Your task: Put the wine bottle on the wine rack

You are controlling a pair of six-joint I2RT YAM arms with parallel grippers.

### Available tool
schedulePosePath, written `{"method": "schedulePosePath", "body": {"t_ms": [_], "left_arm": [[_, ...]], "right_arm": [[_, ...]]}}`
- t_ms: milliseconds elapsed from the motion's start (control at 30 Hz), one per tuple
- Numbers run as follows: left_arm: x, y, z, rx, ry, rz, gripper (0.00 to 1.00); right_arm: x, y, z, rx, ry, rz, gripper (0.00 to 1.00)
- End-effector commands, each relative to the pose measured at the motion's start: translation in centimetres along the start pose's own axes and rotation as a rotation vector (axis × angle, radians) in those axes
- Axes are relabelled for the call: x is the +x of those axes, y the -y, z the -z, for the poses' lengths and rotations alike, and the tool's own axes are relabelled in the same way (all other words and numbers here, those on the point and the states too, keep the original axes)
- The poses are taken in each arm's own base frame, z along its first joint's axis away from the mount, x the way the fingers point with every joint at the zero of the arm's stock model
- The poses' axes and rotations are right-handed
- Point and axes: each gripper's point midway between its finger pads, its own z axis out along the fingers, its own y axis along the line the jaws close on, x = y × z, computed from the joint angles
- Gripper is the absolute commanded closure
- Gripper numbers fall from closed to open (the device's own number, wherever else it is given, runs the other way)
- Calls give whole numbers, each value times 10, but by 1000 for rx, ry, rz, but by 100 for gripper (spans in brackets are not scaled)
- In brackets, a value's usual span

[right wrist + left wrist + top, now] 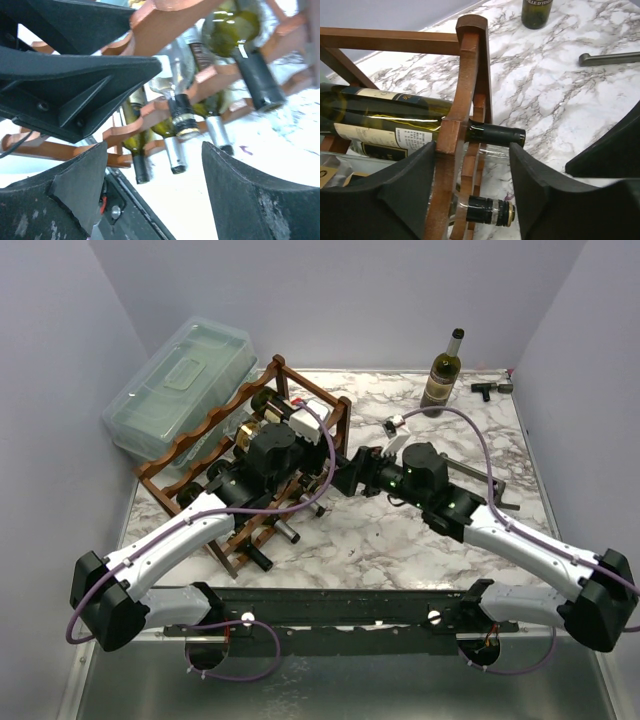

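Note:
The reddish-brown wine rack (195,445) stands at the left of the marble table and holds several bottles lying down. A green wine bottle (395,115) lies in its top tier, neck (496,134) poking past the scalloped rail (462,100). My left gripper (312,418) is open over the rack's right end; in the left wrist view it (472,150) straddles the rail and that neck without closing on them. My right gripper (347,476) is open and empty just right of the rack, facing the bottle necks (177,117). Another wine bottle (441,375) stands upright at the back right.
A clear plastic lidded box (180,385) sits behind the rack at the back left. A metal tool (610,58) lies on the table behind the right arm. A small black part (490,388) lies by the standing bottle. Walls close in on three sides.

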Motion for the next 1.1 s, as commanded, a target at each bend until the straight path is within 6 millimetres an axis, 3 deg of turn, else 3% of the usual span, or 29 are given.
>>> {"method": "schedulePosePath", "body": {"t_ms": [0, 167, 300, 433, 633, 733, 1067], "left_arm": [[-13, 19, 9, 76, 53, 15, 34], [-17, 17, 13, 74, 68, 16, 21], [-23, 13, 18, 56, 88, 20, 16], [-28, 2, 24, 7, 119, -5, 11], [-34, -8, 30, -39, 154, -1, 9], [-34, -9, 31, -45, 157, -3, 8], [-44, -13, 40, -55, 189, -8, 6]], "right_arm": [[12, 51, 35, 255, -32, 114, 20], [-20, 72, 74, 433, 76, 190, 10], [-54, 79, 92, 534, 173, 269, 1], [-93, 83, 93, 633, 250, 316, 0], [-153, 98, 78, 744, 335, 333, 0], [-187, 122, 74, 811, 360, 300, 0], [-296, 182, 98, 1022, 540, 295, 0]]}}
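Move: The last standing wine bottle is about 32 cm ahead of my right hand and 27 cm to its right, its middle some 11 cm lower; from my left hand it lies about 26 cm ahead, 30 cm right. The metal handle lies 11 cm ahead and 39 cm right of my right hand, the black T-piece 37 cm ahead and 44 cm right, both on the table. The bottle just racked lies about 7 cm ahead and 8 cm left of my left hand. My empty right hand leaves the racked bottle's neck, swinging first to the right about 12 cm, then forward, up and farther right towards the standing bottle. It turns clockwise some 55 degrees until it points forward, rolling left side down, and opens fully. My left hand spreads its already loosened fingers wider, backing off slightly and then rising about 4 cm from the racked bottle's neck. ##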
